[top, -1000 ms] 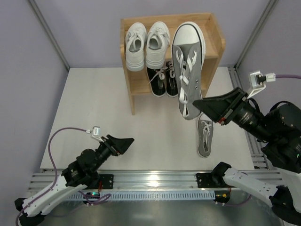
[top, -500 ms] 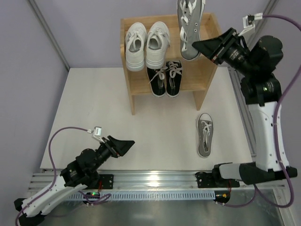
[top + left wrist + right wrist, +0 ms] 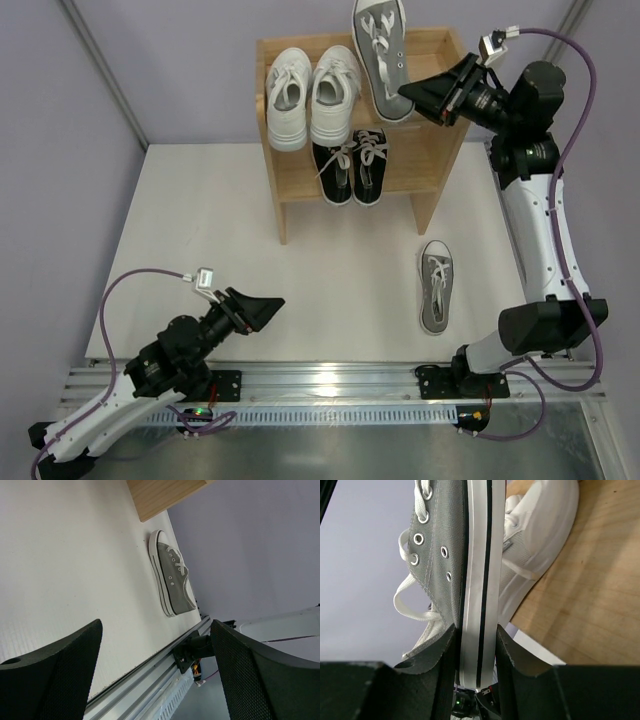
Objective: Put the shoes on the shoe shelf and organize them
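My right gripper is shut on the heel of a grey sneaker and holds it over the right part of the wooden shoe shelf's top tier, toe toward the back wall. In the right wrist view the grey sneaker is clamped by its white sole between my fingers, beside a white sneaker. The white pair stands on the top tier at the left. The black pair stands on the lower tier. The other grey sneaker lies on the table. My left gripper is open and empty.
The white table is walled by lavender-grey panels at the left, back and right. An aluminium rail runs along the near edge. In the left wrist view the grey sneaker lies near that rail, beyond the shelf's side panel.
My right arm has carried the grey sneaker from above the table back over the shelf's top tier, then shifted it a little left. The left arm has not moved.
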### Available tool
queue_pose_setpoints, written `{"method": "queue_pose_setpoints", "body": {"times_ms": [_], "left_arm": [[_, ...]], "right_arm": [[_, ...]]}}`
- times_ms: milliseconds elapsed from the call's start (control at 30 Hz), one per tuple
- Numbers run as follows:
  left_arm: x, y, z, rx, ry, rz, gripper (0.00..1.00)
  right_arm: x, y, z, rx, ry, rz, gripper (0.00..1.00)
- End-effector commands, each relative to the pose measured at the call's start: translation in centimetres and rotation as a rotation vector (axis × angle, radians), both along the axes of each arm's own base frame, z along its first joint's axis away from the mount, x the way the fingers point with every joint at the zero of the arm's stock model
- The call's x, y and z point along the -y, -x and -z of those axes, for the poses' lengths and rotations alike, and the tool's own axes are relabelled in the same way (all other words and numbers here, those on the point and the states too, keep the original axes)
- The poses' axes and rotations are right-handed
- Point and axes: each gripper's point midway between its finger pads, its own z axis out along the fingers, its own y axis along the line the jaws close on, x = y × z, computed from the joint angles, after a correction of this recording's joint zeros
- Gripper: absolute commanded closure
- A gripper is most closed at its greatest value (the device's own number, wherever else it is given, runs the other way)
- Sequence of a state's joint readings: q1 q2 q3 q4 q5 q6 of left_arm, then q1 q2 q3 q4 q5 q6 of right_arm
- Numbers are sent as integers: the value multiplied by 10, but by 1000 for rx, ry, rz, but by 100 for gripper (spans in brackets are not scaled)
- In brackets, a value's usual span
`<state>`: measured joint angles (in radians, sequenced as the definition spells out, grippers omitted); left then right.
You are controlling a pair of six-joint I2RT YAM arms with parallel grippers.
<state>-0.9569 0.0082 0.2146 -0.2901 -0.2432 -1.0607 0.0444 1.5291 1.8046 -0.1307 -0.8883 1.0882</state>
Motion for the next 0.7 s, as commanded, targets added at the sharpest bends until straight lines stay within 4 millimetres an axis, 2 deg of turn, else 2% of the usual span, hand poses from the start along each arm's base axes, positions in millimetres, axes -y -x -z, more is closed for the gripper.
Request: {"method": "queue_pose_setpoints", "body": {"times_ms": [0,33,67,100,133,200,233,267,333,367,500,667], "left_arm": [[-6,2,-23,61,51,-6,14],[-6,2,-23,63,51,-9,14],[-6,2,-23,62,50,-9,14],[-6,1,-23,61,49,-10,14],[-7,1,-22,60,46,-12,14],[-7,0,-23,62,47,-16,14],[-7,0,-22,62,46,-18,14],[-7,0,-22,63,46,-19,14],[-7,0,-22,65,45,-21,14],[-8,-1,-22,65,45,-22,14],[-8,-1,-22,67,43,-24,14],[-8,-1,-22,67,45,-27,14]], "right_arm": [[5,55,-62,260,-33,-31,96],[7,53,-56,245,-37,-25,96],[9,60,-60,249,-49,-18,96],[10,59,-58,236,-58,-1,96],[11,56,-48,197,-65,7,96],[11,62,-44,152,-94,13,96],[12,56,-32,105,-109,26,96],[21,59,-32,86,-134,54,96],[24,59,-25,60,-153,83,96],[25,65,-27,50,-169,86,96],[28,69,-29,-2,-226,110,96],[26,64,-28,-80,-282,84,96]]}}
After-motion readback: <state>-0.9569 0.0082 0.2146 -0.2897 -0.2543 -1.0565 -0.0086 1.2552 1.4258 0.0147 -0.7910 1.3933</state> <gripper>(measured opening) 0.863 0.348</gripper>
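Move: My right hand holds the grey shoe by its heel above the top shelf; the free spot for it lies about 3 cm ahead, level sideways and some 6 cm below. The nearer white shoe's middle is roughly 14 cm left and 2 cm ahead, 5 cm lower; the nearer black shoe, on the lower shelf, is about 6 cm left, 2 cm back and 24 cm below. From my left hand the spot is some 27 cm ahead, 34 cm right and 26 cm above. Keeping my right fingers pinched on the grey shoe's heel, I draw it back about 5 cm with a slight lift, then sink about 3 cm towards the open part of the top shelf. All the while I ease it 2 to 3 cm right, away from the white shoes, tipping its toe down roughly 10 degrees and swinging it a little clockwise. ##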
